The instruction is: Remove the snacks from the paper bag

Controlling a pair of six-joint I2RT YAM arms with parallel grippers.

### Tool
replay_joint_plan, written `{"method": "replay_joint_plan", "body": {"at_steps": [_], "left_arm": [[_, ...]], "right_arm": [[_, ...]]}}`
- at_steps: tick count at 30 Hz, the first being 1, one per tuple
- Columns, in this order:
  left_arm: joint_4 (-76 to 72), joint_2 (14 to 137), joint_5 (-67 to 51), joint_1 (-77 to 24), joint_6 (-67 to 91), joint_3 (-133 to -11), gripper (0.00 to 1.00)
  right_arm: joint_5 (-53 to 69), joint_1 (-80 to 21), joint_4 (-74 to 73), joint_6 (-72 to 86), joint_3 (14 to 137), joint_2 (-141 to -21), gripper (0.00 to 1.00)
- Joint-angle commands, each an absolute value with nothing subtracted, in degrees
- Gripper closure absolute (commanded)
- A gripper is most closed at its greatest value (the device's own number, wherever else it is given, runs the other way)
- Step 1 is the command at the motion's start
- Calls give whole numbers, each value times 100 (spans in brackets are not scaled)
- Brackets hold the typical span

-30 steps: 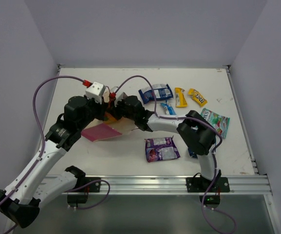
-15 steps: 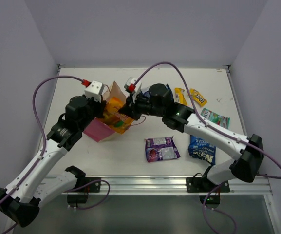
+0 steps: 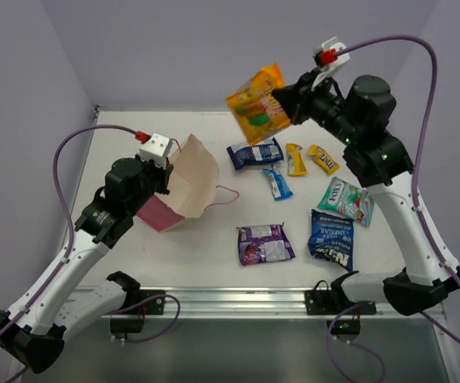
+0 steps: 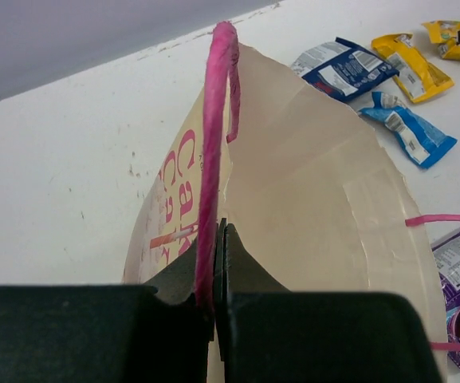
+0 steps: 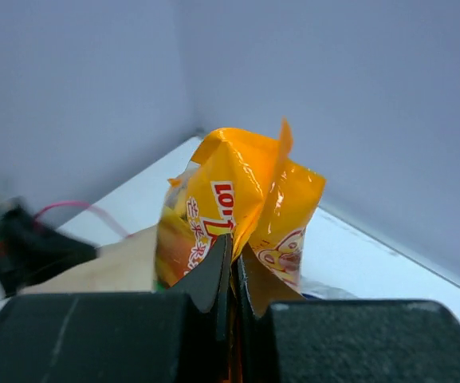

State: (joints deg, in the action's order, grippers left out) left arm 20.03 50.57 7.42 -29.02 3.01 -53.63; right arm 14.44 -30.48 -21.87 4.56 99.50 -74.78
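Observation:
The paper bag (image 3: 188, 185) lies tilted on the table with its mouth toward the right, tan with a pink side panel. My left gripper (image 3: 166, 179) is shut on the bag's rim beside the pink string handle (image 4: 214, 136), jaws closed tight (image 4: 218, 239). My right gripper (image 3: 287, 102) hangs high above the back of the table, shut on an orange snack pouch (image 3: 257, 104) that dangles clear of the bag. In the right wrist view the pouch (image 5: 245, 187) is pinched between the closed jaws (image 5: 233, 251). The bag's inside (image 4: 309, 199) shows no snacks.
Several snacks lie on the table right of the bag: a dark blue pouch (image 3: 255, 152), a small light blue wrapper (image 3: 275, 183), two yellow wrappers (image 3: 295, 159) (image 3: 324, 159), a teal-green pouch (image 3: 346, 199), a blue pouch (image 3: 331, 238) and a purple pouch (image 3: 265, 243).
My right gripper came out of the bag's mouth with the orange pouch and rose high to the back right. The bag tipped more upright; the left gripper kept its hold.

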Motion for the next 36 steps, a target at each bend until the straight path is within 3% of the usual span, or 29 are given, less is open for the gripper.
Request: {"method": "replay_joint_plan", "body": {"at_steps": [1, 9, 19, 22, 24, 25, 26, 29, 32, 36], "left_arm": [[2004, 4861, 405, -2909, 26, -5353, 100], [2232, 4764, -781, -2909, -720, -5300, 100], [2742, 4825, -1889, -2909, -1063, -5177, 100], [2988, 4764, -1820, -2909, -1081, -5045, 100], [3145, 4746, -1741, -2909, -1072, -5001, 100], [3190, 4746, -1679, -2918, -1037, -5001, 100], [3225, 4737, -1635, -2909, -1002, -5001, 100], [3261, 4658, -1329, -2909, -941, -4992, 100], [3095, 4553, -1073, -2909, -853, -5097, 100], [2717, 4658, -923, -2900, -791, -5343, 100]], "right_arm": [[758, -2271, -1925, 440, 10292, -7829, 100], [45, -731, -1241, 413, 10266, -9438, 100], [-1492, -150, -343, -316, 10275, -10897, 100], [-1407, -132, -272, -386, 10178, -11099, 100], [-1293, -132, -534, -369, 10300, -11284, 88], [-1266, -123, -658, -326, 10431, -11468, 79], [-1231, -123, -781, -282, 10485, -11531, 64], [-1021, -132, -914, -176, 10294, -11349, 40], [-696, -184, -835, -44, 9827, -10604, 25], [-203, -378, -1195, 289, 9616, -9678, 19]]}}
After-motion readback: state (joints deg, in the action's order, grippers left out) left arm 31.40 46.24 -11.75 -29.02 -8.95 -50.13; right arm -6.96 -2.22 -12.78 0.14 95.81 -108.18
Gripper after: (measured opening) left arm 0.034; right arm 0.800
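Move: The clear far-right patch of table I'm taking the orange packet to lies about 25 cm ahead of my right hand, 26 to its right and some 43 below. The small yellow packet is about 12 cm nearer than that patch and 4 to its left; the upright yellow one stands some 9 cm left of the small one. Under my left fingers, the emptied paper bag's middle is about 3 cm ahead, straight in line, 16 below; the purple packet is some 25 cm right and 13 back, 24 below. I swing my right hand, still pinching the orange packet, forward and right and then mostly down, about 27 cm each way, past the yellow packets to the far-right patch. On the way I turn the wrist some 50 degrees clockwise and tip it down; there I open wide and start drawing back. My left hand keeps its grip on the bag handle, pulling back about 6 cm and sinking while turning clockwise. ##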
